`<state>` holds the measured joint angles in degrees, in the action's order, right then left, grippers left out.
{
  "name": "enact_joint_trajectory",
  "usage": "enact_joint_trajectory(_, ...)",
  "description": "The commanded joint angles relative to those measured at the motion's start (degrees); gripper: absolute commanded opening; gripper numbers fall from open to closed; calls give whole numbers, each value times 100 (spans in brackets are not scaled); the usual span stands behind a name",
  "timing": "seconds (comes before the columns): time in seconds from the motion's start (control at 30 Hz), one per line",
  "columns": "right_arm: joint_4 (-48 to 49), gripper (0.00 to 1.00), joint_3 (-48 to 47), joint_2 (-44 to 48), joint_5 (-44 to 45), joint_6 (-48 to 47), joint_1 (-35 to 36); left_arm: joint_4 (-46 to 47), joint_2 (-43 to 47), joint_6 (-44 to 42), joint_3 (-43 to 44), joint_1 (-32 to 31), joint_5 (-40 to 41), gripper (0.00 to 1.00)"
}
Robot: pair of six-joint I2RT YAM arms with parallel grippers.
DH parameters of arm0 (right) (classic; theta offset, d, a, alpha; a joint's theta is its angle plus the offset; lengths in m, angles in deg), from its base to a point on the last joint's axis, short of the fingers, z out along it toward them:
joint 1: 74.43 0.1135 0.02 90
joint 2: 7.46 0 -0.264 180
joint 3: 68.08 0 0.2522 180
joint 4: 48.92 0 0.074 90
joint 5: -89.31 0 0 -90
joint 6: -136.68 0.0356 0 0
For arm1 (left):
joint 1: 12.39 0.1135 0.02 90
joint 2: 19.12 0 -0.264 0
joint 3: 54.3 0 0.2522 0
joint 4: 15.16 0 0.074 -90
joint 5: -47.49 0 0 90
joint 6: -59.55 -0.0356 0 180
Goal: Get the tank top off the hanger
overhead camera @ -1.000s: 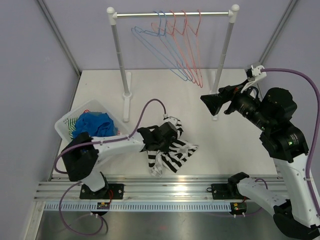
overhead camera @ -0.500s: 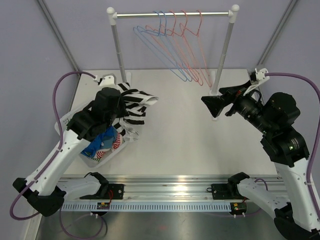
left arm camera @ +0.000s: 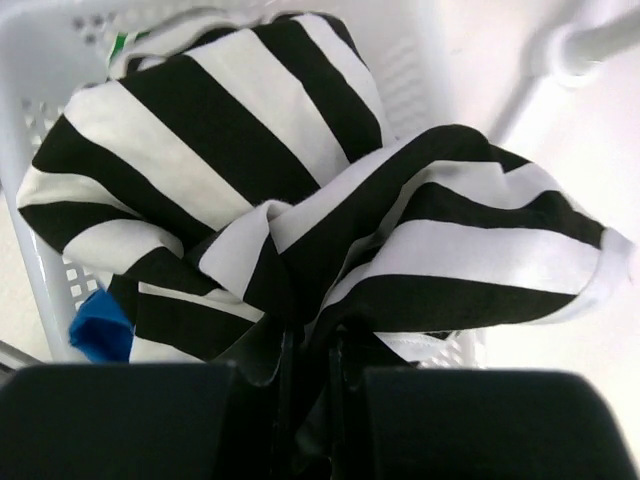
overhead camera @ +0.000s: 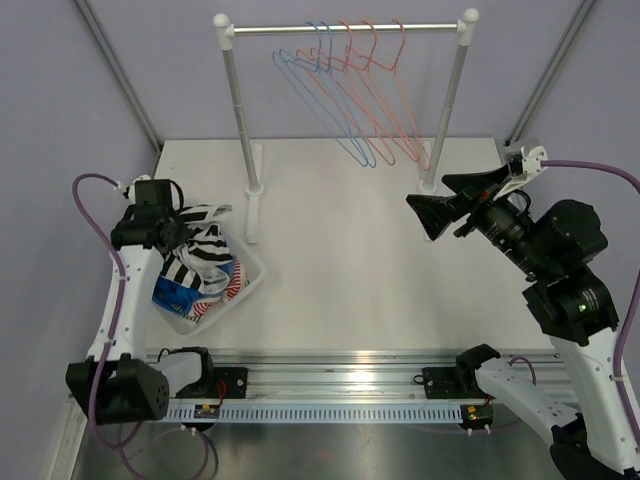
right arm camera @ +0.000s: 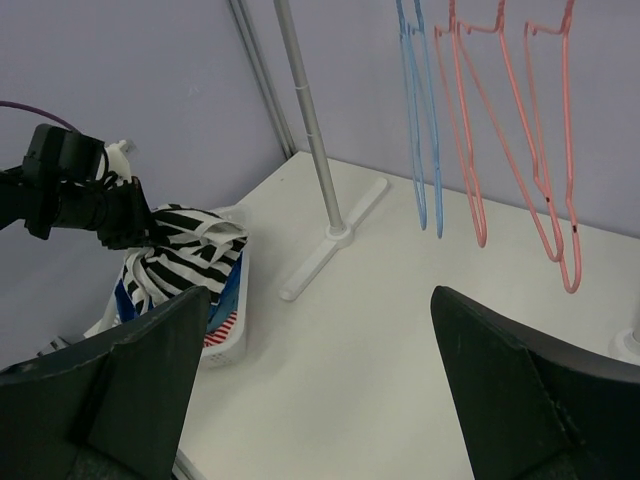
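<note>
The black-and-white striped tank top (overhead camera: 207, 247) is bunched over the white basket (overhead camera: 251, 276) at the table's left edge, off any hanger. My left gripper (overhead camera: 178, 228) is shut on a fold of it; in the left wrist view the cloth (left arm camera: 300, 190) spills out from between the closed fingers (left arm camera: 283, 360) above the basket wall (left arm camera: 45, 290). Several empty wire hangers, blue (overhead camera: 325, 95) and red (overhead camera: 390, 100), hang on the rail. My right gripper (overhead camera: 432, 200) stands open in the air near the rack's right pole, holding nothing. From there the top (right arm camera: 180, 250) shows far left.
The white rack (overhead camera: 345, 28) stands at the back on two poles (overhead camera: 240, 120) with feet on the table. The basket (right arm camera: 228, 340) also holds blue (overhead camera: 175, 293) and red-striped (overhead camera: 232, 285) clothes. Purple side walls close in the table.
My left arm lifted the striped top from the table's front middle and swung it left over the basket. The hangers swing slightly. The right gripper stayed open, drifting slightly right.
</note>
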<state>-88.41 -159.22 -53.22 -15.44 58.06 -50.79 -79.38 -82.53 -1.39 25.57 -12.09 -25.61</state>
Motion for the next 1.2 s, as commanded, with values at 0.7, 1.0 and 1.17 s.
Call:
enact_joint_trajectory(0.7, 596, 100, 663, 14, -574, 40, 18, 475, -2975, 74, -704, 1509, -785, 0)
enact_joint_trajectory(1.0, -45, 99, 488, 260, -407, -109, 18, 809, -1246, 118, -793, 1509, -838, 58)
enact_joint_trajectory(1.17, -195, 99, 347, 331, -407, -136, 27, 809, -585, 223, -634, 1508, -803, 82)
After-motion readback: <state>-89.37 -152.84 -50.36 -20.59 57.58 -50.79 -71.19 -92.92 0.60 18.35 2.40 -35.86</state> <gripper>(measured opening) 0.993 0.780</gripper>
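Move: The left hand already holds the bunched striped tank top, and the white basket it is for lies almost straight beneath, its middle some 17 cm down and a couple of centimetres left. In the basket the blue top is about 6 cm back and 5 cm left of the hand, the red-striped one about 5 cm back and 6 cm right; the rack's left foot stands 17 cm ahead, 14 cm right. From the empty right hand the basket is about 47 cm left, 7 cm ahead and 42 cm below. The left hand plunges the striped tank top about 14 cm down into the far part of the basket, easing some 4 cm left and a little forward while the fingers tip about 20 degrees further downward, lingers low with its grip kept, then opens wide to let go and rises about 6 cm with the wrist tilting back up. The right hand, open and empty, only dips about 4 cm, swaying forward-left and then back again. ##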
